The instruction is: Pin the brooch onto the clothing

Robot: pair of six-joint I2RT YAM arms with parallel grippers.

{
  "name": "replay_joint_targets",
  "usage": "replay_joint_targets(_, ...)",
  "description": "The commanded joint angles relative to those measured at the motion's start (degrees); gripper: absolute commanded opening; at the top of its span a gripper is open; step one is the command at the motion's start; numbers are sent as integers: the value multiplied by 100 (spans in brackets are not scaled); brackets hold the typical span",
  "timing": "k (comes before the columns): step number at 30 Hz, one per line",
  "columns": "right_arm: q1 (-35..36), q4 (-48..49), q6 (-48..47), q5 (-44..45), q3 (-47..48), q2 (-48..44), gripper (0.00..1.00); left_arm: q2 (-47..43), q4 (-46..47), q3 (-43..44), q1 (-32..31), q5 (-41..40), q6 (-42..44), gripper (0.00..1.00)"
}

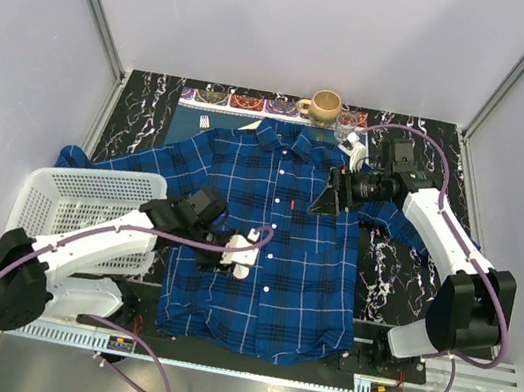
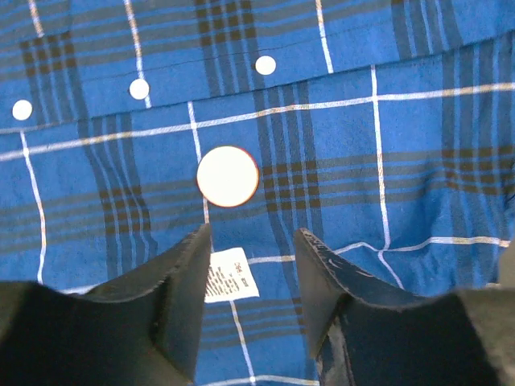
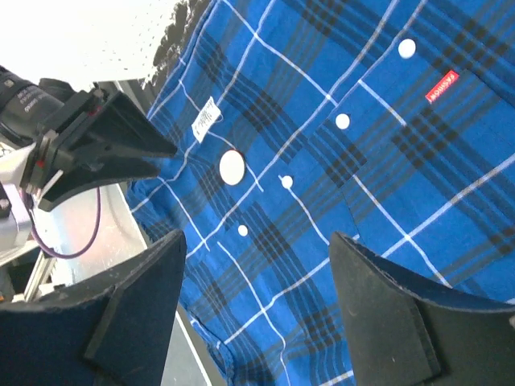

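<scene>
The clothing (image 1: pixel 273 249), a blue and navy plaid shirt with white buttons, lies spread flat on the table. The brooch (image 2: pixel 228 176) shows as a pale round disc with a thin reddish rim, resting on the fabric just short of the button row; the right wrist view also catches the brooch (image 3: pixel 232 166). My left gripper (image 2: pixel 251 237) hovers open just behind it, nothing between the fingers, and a white paper tag (image 2: pixel 229 277) peeks from behind one finger. In the top view the left gripper (image 1: pixel 250 250) is over the shirt's middle. My right gripper (image 3: pixel 257 241) is open and empty above the chest (image 1: pixel 327 199).
A white mesh basket (image 1: pixel 79 199) stands at the left beside the left arm. A tan cup (image 1: pixel 325 106) and a clear glass (image 1: pixel 346 123) sit at the back edge. A red pocket tab (image 3: pixel 440 86) marks the shirt's chest pocket.
</scene>
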Motion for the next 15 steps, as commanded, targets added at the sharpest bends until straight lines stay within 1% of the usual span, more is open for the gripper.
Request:
replay_joint_targets(1, -180, -314, -284, 19, -19, -9, 77, 143, 620, -224, -193, -44, 1103, 46)
replay_joint_targets(2, -198, -323, -275, 1, -19, 17, 77, 204, 656, -233, -202, 61, 1575, 44)
replay_joint_targets(4, -241, -349, -284, -34, 7, 35, 77, 336, 552, -164, -202, 175, 2139, 39)
replay_joint_targets(5, -250, -349, -292, -43, 16, 44, 77, 493, 325, -120, -193, 315, 2803, 36)
replay_joint_targets(6, -259, -349, -293, -60, 16, 53, 77, 581, 209, 11, -211, 377, 3079, 31)
replay_joint_targets(7, -277, -349, -293, -78, 16, 70, 77, 695, 104, 108, -220, 413, 3256, 30)
replay_joint_targets(8, -294, -367, -293, -87, 16, 62, 77, 870, -219, 257, -254, 361, 3545, 28)
replay_joint_targets(9, -303, -376, -293, -87, 8, 70, 77, 1212, -353, 563, -316, 343, 3618, 27)
replay_joint_targets(11, -347, -384, -284, -96, -10, 44, 77, 1513, -521, 794, -316, 360, 3872, 22)
replay_joint_targets(15, -444, -437, -266, -140, -89, -44, 77, 1944, -626, 1084, -343, 378, 4338, 22)
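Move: The brooch lies about 5 cm to the right of the left gripper, roughly 1 cm ahead and some 5 cm below it. The white tag is 7 cm left of the brooch and 1 cm farther out. Of the two nearest shirt buttons, one is 7 cm right of the brooch and 3 cm nearer the base, the other 6 cm right and 5 cm farther out. From the right gripper the brooch is about 16 cm left, 15 cm back and 15 cm below. Lower the empty left gripper about 4 cm towards the brooch, swinging the wrist some 30 degrees clockwise as it sinks, then ease right and slightly forward over the shirt. Narrow the fingers all along, from half open to a small gap, with the tips stopping just short of the brooch. Let the open, empty right gripper drift 2 cm right and a little down. ##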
